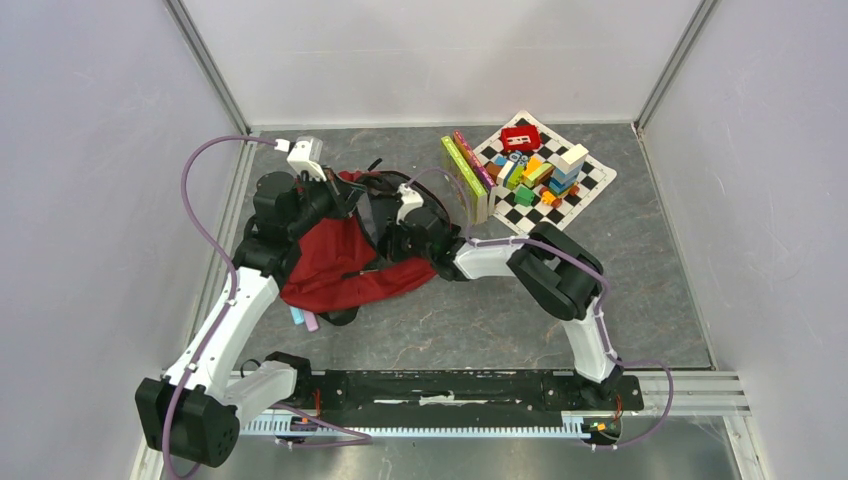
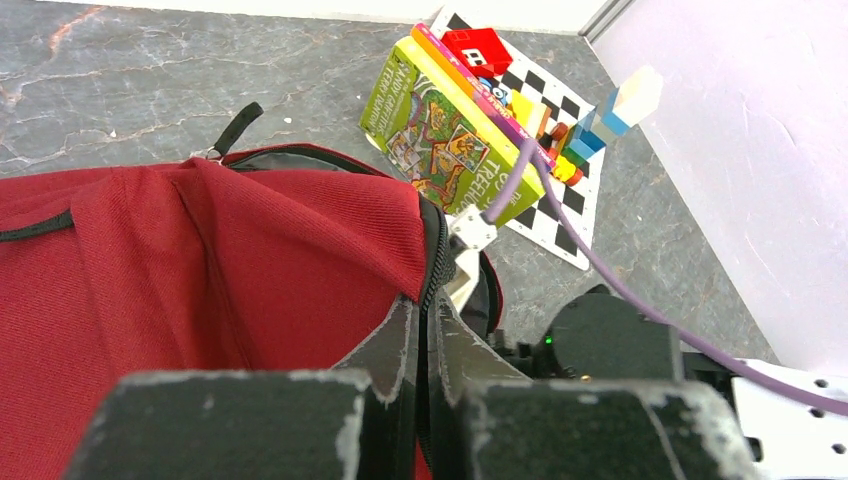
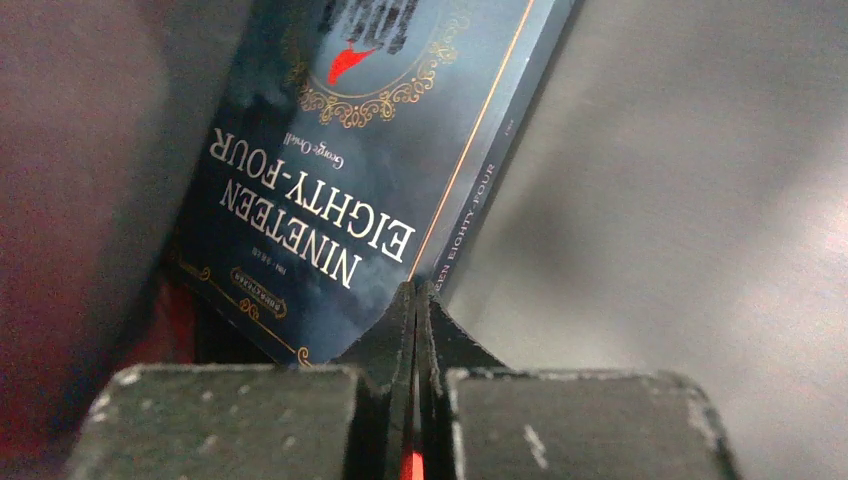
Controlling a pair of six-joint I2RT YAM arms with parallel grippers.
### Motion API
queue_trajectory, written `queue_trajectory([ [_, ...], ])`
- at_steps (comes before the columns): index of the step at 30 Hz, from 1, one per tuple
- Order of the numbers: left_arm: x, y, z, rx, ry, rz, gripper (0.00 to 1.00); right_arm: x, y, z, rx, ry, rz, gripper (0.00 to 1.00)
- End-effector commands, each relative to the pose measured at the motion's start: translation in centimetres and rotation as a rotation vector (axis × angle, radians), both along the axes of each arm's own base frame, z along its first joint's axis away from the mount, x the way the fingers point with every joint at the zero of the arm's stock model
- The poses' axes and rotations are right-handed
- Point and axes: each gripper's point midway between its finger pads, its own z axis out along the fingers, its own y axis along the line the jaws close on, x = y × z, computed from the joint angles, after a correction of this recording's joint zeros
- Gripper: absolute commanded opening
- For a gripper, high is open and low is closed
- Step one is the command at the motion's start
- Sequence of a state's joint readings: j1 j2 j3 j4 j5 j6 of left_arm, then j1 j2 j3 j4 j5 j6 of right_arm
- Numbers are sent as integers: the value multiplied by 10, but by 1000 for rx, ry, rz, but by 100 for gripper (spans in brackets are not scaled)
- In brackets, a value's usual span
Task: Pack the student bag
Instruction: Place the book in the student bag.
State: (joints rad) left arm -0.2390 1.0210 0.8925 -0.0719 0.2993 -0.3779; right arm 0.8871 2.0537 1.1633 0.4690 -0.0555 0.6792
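Observation:
The student bag [image 1: 335, 260], dark red with black zippers, lies left of centre on the table. My left gripper [image 2: 430, 312] is shut on the zippered rim of the bag's opening [image 2: 432, 262], with red fabric to its left. My right arm's wrist [image 1: 420, 228] reaches into the bag's mouth from the right. Inside, my right gripper [image 3: 415, 292] is shut with nothing between its fingers. Its tips are just in front of the lower edge of a dark blue book, "Nineteen Eighty-Four" [image 3: 350, 170], which leans against the grey lining [image 3: 680, 200].
A green book [image 2: 440, 130] and a pink one [image 2: 470, 80] stand on edge right of the bag. Behind them a checkered mat [image 1: 590, 185] carries several coloured blocks and a red toy block [image 1: 520, 137]. Pale markers [image 1: 303, 318] poke out beside the bag's near edge. Walls enclose the table.

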Motion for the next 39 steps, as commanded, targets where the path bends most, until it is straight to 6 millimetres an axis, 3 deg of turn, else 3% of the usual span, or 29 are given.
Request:
queue_trajectory([
  [1,0,-9,25,-30,-76,-39,2,-13,46,9,89,14,94,0],
  [5,2,-9,30,-33,-97,-38,2,-16,51,8,91,13,99,0],
  [9,2,-9,30,-32,-96,-37,2,-12,46,18,71,-34,90,1],
  [12,1,-7,24,-22,-74,-30,2,-8,32,30,15,-96,68,9],
  [15,1,-3,25,-11,-83,-11,2,-12,14,56,-35,-183,90,22],
  [17,0,-2,27,-9,-96,-3,2,-16,-4,75,-95,-246,102,30],
  [20,-2,-1,31,-12,-112,0,2,-19,-46,85,-224,-312,71,41],
  [26,-3,0,32,-11,-117,6,2,-17,-126,112,-464,-392,0,50],
  [29,-3,1,33,-6,-121,11,2,-5,-160,128,-529,-376,-37,51],
  [34,-3,4,33,2,-126,24,2,25,-204,153,-643,-370,-90,51],
  [39,-3,1,34,-3,-122,11,2,56,-221,163,-719,-375,-123,53],
])
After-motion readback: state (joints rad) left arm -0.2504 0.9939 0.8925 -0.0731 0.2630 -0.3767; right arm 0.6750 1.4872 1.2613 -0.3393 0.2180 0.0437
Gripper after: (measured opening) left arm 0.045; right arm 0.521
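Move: The green book stands about 11 cm ahead of the right hand and 19 cm to its right, its middle some 4 cm higher; the pink book is just beyond, about 13 cm ahead and 22 cm right. The blue book lies in the bag right at the shut right fingertips, its middle roughly 2 cm ahead, 7 cm left and 2 cm lower. From the left hand the green book is some 10 cm ahead, 25 cm right and 18 cm down. With shut fingertips at the blue book's spine, the right hand pushes it about 3.5 cm left, deeper into the bag, then backs out. It climbs about 14 cm while sweeping right and finally a little forward, ending some 20 cm right of its start and nearer the green book; the fingers open halfway and swing to point more down and forward. The left hand keeps its pinch on the bag's rim, holding the flap up. ##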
